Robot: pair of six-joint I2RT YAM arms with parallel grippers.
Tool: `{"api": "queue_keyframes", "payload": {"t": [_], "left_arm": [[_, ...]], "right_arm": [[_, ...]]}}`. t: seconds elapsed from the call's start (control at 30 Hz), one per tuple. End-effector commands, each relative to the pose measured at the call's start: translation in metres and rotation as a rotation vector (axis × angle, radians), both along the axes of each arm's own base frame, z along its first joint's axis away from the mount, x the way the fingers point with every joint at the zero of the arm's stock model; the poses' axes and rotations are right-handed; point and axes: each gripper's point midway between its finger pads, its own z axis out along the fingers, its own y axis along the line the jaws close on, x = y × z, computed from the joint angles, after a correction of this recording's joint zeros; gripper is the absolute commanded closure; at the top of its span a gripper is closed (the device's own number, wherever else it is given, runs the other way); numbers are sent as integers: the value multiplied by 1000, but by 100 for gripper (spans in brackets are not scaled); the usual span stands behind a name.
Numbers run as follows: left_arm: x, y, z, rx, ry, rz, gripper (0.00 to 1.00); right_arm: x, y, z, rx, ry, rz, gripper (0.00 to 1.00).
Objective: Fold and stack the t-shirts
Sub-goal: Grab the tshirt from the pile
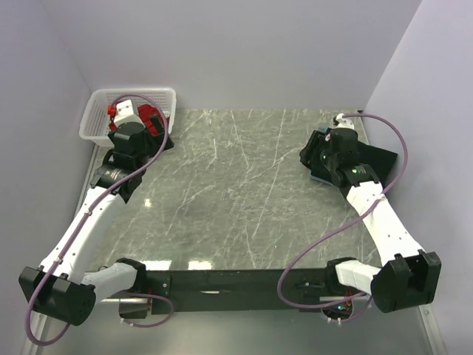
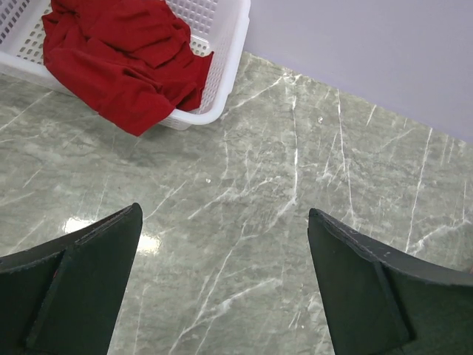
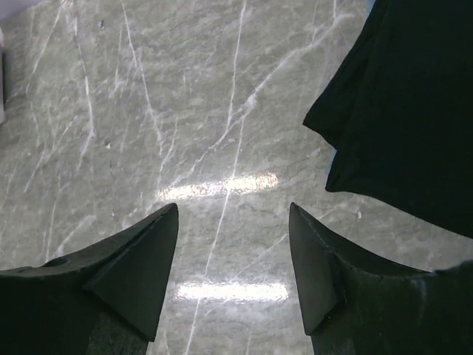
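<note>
A bright red t-shirt [image 2: 126, 59] lies crumpled in the white mesh basket [image 2: 229, 66] and hangs over its near rim; it also shows in the top view [image 1: 154, 118]. My left gripper [image 2: 223, 214] is open and empty over bare table, a little in front of the basket; the top view shows it [image 1: 161, 140] beside the basket's corner. A black t-shirt [image 3: 406, 96] lies flat at the far right [image 1: 380, 159], with a light blue edge [image 1: 319, 180] showing under it. My right gripper [image 3: 233, 208] is open and empty, just left of the black shirt's edge [image 1: 307, 157].
The grey marble table [image 1: 236, 192] spreads between the two arms. Lilac walls close in the back and both sides. The basket stands in the far left corner [image 1: 96, 111]. A black bar with the arm bases runs along the near edge [image 1: 236, 285].
</note>
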Motion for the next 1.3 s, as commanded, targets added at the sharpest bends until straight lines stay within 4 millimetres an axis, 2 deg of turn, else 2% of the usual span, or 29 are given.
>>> {"api": "queue_keyframes", "payload": {"t": [0.0,0.37,0.5,0.6,0.67,0.7,0.77,0.8,0.83,0.87,0.9,0.93,0.97,1.0,1.03,1.07,1.1,1.13,1.17,1.2,1.23,1.27], "left_arm": [[-6,2,7,-5,-20,8,1],[0,9,-2,20,19,57,1],[12,3,-10,46,34,26,1],[22,5,-14,69,30,37,1],[34,8,-16,72,37,45,0],[43,15,-25,73,64,60,1],[55,21,-21,48,66,65,0],[65,33,-33,45,100,93,1],[72,36,-28,21,98,91,1],[78,43,-31,15,113,105,1],[88,56,-45,11,155,137,0],[98,61,-35,-1,139,146,1],[103,64,-39,-6,164,145,1],[113,75,-54,-4,204,167,1],[125,81,-43,-6,184,178,1],[132,86,-45,-6,194,190,1],[140,90,-71,1,273,198,1],[154,105,-54,-5,245,229,0],[162,111,-56,-1,261,237,1],[166,120,-90,20,366,261,1],[180,126,-72,27,333,276,1],[185,129,-78,41,358,285,1]], "right_arm": [[1,-2,20,7,-78,-21,32],[4,-8,26,0,-111,-56,32],[7,-9,25,-2,-109,-71,32],[11,-10,24,-6,-103,-78,32],[13,-9,24,-2,-106,-75,32],[15,-9,23,-3,-101,-76,33],[17,-9,25,-2,-109,-80,33],[18,-10,23,-5,-108,-83,33],[20,-10,24,-7,-111,-84,33],[21,-10,25,-7,-113,-85,33],[22,-10,23,-11,-110,-84,33],[24,-10,23,-9,-110,-86,33],[26,-10,24,-11,-115,-87,33],[28,-10,22,-12,-110,-87,33],[29,-9,21,-11,-107,-84,33],[33,-8,21,-12,-107,-82,33],[35,-8,20,-13,-105,-81,33],[37,-6,20,-11,-103,-74,33],[43,-5,18,-15,-95,-71,33],[46,-4,17,-15,-90,-69,33],[49,-3,15,-17,-82,-66,33],[53,-2,20,-18,-88,-64,33]]}}
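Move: The red t-shirt, bunched in the white basket with one end hanging over its near rim, lies about 22 cm ahead of the left hand, some 9 cm to its left and 22 cm below it. The basket's middle is roughly 3 cm farther out and 3 cm farther left than the shirt's. From the right hand the red t-shirt is about 56 cm to the left, 21 cm ahead and 14 cm lower. Touching nothing yet, the left hand heads for the red t-shirt in the basket: after a short linger it sinks, then sweeps forward about 18 cm and left about 12, speeding up, ending some 7 cm lower. Its fingers stay wide open while the wrist tips down and turns counter-clockwise, some 15 degrees each. The right hand first rises a little, then eases about 3 cm forward while sinking, part open. ##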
